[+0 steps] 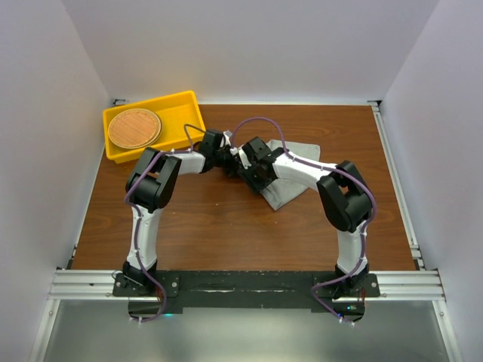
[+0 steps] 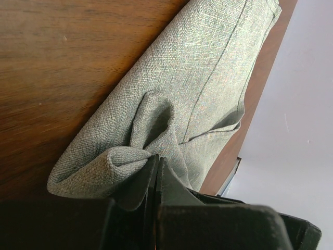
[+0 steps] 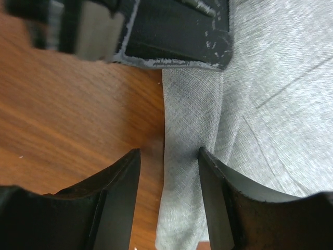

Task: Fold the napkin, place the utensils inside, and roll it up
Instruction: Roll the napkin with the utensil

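The grey napkin [image 1: 283, 194] lies bunched on the wooden table, mostly under my right arm. My left gripper [image 1: 229, 161] is shut on a pinched fold of the napkin [image 2: 208, 78], with the cloth puckering at its fingertips [image 2: 155, 159]. My right gripper [image 3: 169, 156] stands open astride a narrow folded edge of the napkin [image 3: 190, 130]. Its right finger [image 3: 213, 187] touches the cloth, while its left finger [image 3: 122, 192] hangs over bare wood. The two grippers are close together near the table's middle. The utensils are out of view.
A yellow tray [image 1: 181, 105] stands at the back left with a round brown woven disc [image 1: 134, 128] in it. White walls close in the table on three sides. Part of the left gripper's black body [image 3: 171, 31] fills the top of the right wrist view.
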You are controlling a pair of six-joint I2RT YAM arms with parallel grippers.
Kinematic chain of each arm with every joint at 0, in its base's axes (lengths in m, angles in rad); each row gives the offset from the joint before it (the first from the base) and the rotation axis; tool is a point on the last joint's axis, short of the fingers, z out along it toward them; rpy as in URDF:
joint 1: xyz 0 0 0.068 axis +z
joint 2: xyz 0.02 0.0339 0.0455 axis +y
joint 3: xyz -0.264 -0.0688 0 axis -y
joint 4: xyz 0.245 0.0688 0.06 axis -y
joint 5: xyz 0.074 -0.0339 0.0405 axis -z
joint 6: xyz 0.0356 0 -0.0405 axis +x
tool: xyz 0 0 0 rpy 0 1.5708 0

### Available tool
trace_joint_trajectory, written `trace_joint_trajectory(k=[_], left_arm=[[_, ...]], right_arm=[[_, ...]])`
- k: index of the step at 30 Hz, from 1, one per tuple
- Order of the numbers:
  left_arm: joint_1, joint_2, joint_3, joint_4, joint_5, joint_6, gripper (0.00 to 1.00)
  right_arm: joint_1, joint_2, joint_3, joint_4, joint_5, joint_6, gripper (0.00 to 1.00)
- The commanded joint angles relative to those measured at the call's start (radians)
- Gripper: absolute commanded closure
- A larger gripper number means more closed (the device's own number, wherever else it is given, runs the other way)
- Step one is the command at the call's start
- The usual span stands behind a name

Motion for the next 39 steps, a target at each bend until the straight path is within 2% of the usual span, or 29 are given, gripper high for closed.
trace_joint_trajectory(k=[1,5,11,15,16,21,22,23,25,26,29,31,32,35,39], left_arm=[[0.005,0.028,-0.030,-0.137,-0.079,0.044,1.00],[0.008,0.027,-0.033,-0.146,-0.079,0.051,1.00],[0.018,0.027,-0.029,-0.139,-0.053,0.062,1.00],[0.021,0.031,-0.018,-0.139,-0.047,0.065,0.99],[0.021,0.033,-0.014,-0.142,-0.045,0.064,0.99],[0.036,0.033,-0.007,-0.129,-0.029,0.054,0.98],[0.039,0.033,-0.007,-0.125,-0.015,0.051,0.98],[0.045,0.030,-0.003,-0.120,-0.007,0.053,0.94],[0.057,0.009,0.005,-0.117,-0.001,0.068,0.87],[0.062,-0.005,0.014,-0.125,-0.005,0.077,0.75],[0.076,-0.073,0.007,-0.146,-0.019,0.097,0.53],[0.082,-0.134,-0.013,-0.140,-0.022,0.087,0.47],[0.082,-0.159,-0.039,-0.139,-0.030,0.083,0.40],[0.080,-0.251,-0.115,-0.131,-0.073,0.048,0.33],[0.076,-0.332,-0.196,-0.125,-0.128,-0.030,0.30]], right_arm=[[-0.005,0.026,-0.048,0.057,0.061,0.000,0.51],[-0.005,0.065,-0.079,0.055,0.123,0.044,0.60],[-0.003,0.091,-0.160,0.073,0.245,0.133,0.50],[0.001,0.115,-0.149,0.062,0.300,0.155,0.56],[0.003,0.120,-0.149,0.059,0.307,0.152,0.65],[0.003,0.135,-0.143,0.058,0.316,0.145,0.85],[0.005,0.134,-0.145,0.056,0.307,0.142,0.92],[0.003,0.134,-0.145,0.054,0.298,0.127,0.98],[0.003,0.120,-0.145,0.050,0.232,0.122,1.00],[-0.002,0.108,-0.149,0.054,0.207,0.116,1.00],[-0.026,0.095,-0.114,0.030,0.054,0.107,1.00],[-0.044,0.097,-0.094,0.015,-0.059,0.110,1.00],[-0.060,0.091,-0.100,0.030,-0.093,0.113,1.00],[-0.090,0.077,-0.112,0.061,-0.232,0.113,1.00],[-0.144,0.077,-0.140,0.094,-0.356,0.122,1.00]])
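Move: The napkin's rolled edge lies between the right hand's half-open fingers, its middle about 2 cm ahead, 1 cm to the right and 1 cm below. The napkin's near corner is roughly 8 cm back and 4 cm right of that hand, and the flat part some 5 cm ahead and 10 cm right. From the left hand, shut on the roll's end, the same stretch of edge is about 4 cm back and 10 cm right; the yellow tray's middle is some 14 cm ahead and 26 cm left. The rolled edge is pinched by the right fingers, which work forward about 2 cm and slightly right and down onto the roll as they shut; the wrist then rolls its left side up some 15 degrees with the grip kept. Only as that grip closes does the left hand open wide, let go of the roll's end and back off up and left, some 5 cm each way. ##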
